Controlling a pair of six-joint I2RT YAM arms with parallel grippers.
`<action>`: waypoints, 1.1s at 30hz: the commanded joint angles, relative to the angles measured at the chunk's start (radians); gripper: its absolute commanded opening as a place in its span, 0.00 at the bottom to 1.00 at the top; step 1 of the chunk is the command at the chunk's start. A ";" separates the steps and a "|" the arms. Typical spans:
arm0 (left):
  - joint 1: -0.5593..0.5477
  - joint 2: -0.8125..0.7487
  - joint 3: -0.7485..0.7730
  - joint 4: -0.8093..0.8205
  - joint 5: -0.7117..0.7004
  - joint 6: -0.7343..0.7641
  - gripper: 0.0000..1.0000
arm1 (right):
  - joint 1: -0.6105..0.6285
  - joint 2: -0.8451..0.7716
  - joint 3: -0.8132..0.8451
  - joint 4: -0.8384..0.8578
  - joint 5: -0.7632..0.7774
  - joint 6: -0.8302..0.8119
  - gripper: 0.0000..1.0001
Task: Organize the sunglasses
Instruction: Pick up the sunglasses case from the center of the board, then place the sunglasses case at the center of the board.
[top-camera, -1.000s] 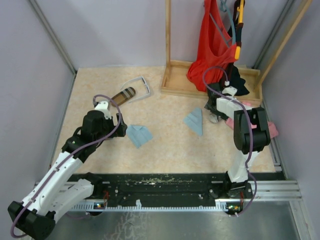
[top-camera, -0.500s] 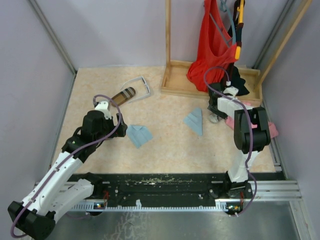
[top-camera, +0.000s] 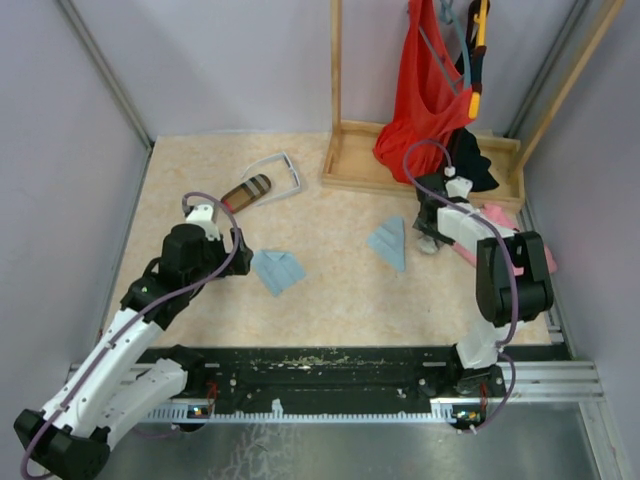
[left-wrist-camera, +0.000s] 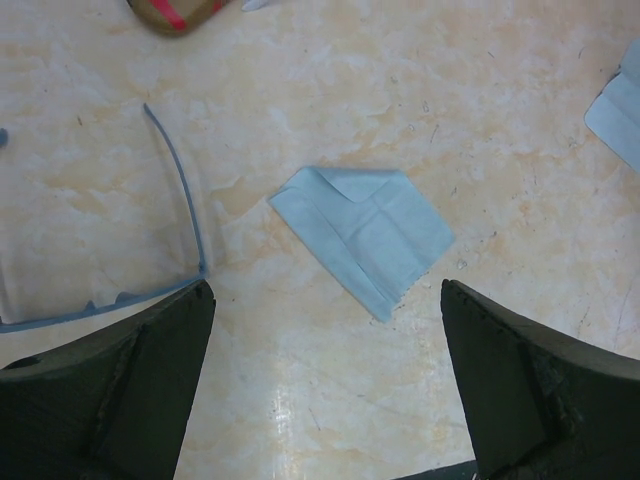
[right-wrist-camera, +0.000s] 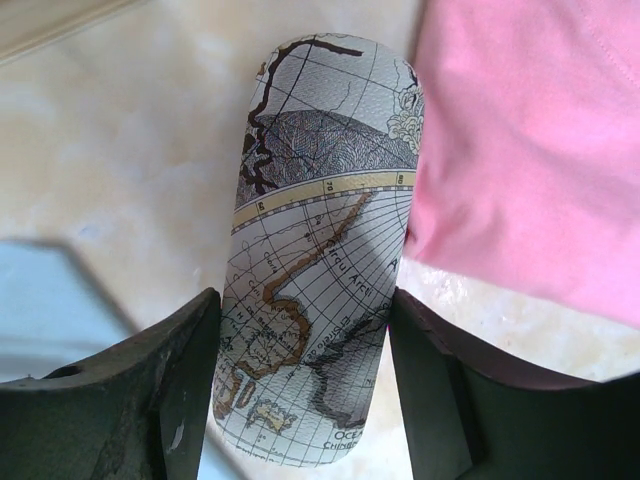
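The white-framed sunglasses (top-camera: 283, 172) lie at the back left, beside the brown-striped case (top-camera: 246, 191). A second pair of sunglasses with a thin dark frame (left-wrist-camera: 185, 215) lies just left of my left gripper (left-wrist-camera: 325, 290), which hovers open over the table, its left finger beside the frame's corner. From above, that arm hides this pair. My right gripper (right-wrist-camera: 300, 300) is shut on the grey map-patterned case (right-wrist-camera: 320, 250), one finger on each long side. Seen from above, the right gripper (top-camera: 430, 232) sits in front of the wooden stand.
One light blue folded cloth (left-wrist-camera: 365, 235) lies ahead of the left fingers, another (top-camera: 390, 242) left of the right gripper. A pink cloth (right-wrist-camera: 530, 150) touches the case's right side. The wooden stand (top-camera: 350, 170) with a red bag (top-camera: 425, 100) occupies the back right.
The right jaws closed onto the map-patterned case, and the right arm's elbow swung out to the right. The left arm shifted slightly.
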 joint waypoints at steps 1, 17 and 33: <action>-0.002 -0.063 -0.015 -0.002 -0.060 -0.016 0.99 | 0.087 -0.179 -0.024 0.035 -0.006 -0.087 0.43; -0.002 -0.081 -0.025 -0.005 -0.092 -0.052 0.99 | 0.688 -0.361 -0.198 0.147 -0.077 -0.032 0.39; -0.002 -0.064 -0.028 0.002 -0.076 -0.050 0.99 | 0.861 -0.097 -0.152 0.179 -0.054 0.076 0.69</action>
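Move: The right hand already grips the map-print sunglasses case low over the board. The clear patch at the board's center front, where it is taken, lies some 27 cm left and 15 cm back, about 3 cm lower. At table height too, the near blue cloth is about 13 cm left and 3 cm back of the hand, the far one roughly 44 cm left and 9 cm back. From the empty left hand the patch is around 25 cm right, 8 cm back and 15 cm below. Leftwards and back in one quick arc, the right hand carries the pinched sunglasses case across the near blue cloth to the board's center front, about 27 cm left and 15 cm back. It rises some 7 cm early, then sinks to just below its starting height, turning nearly 50 degrees counter-clockwise. Its fingers stay on the case, their squeeze easing at the very end. ##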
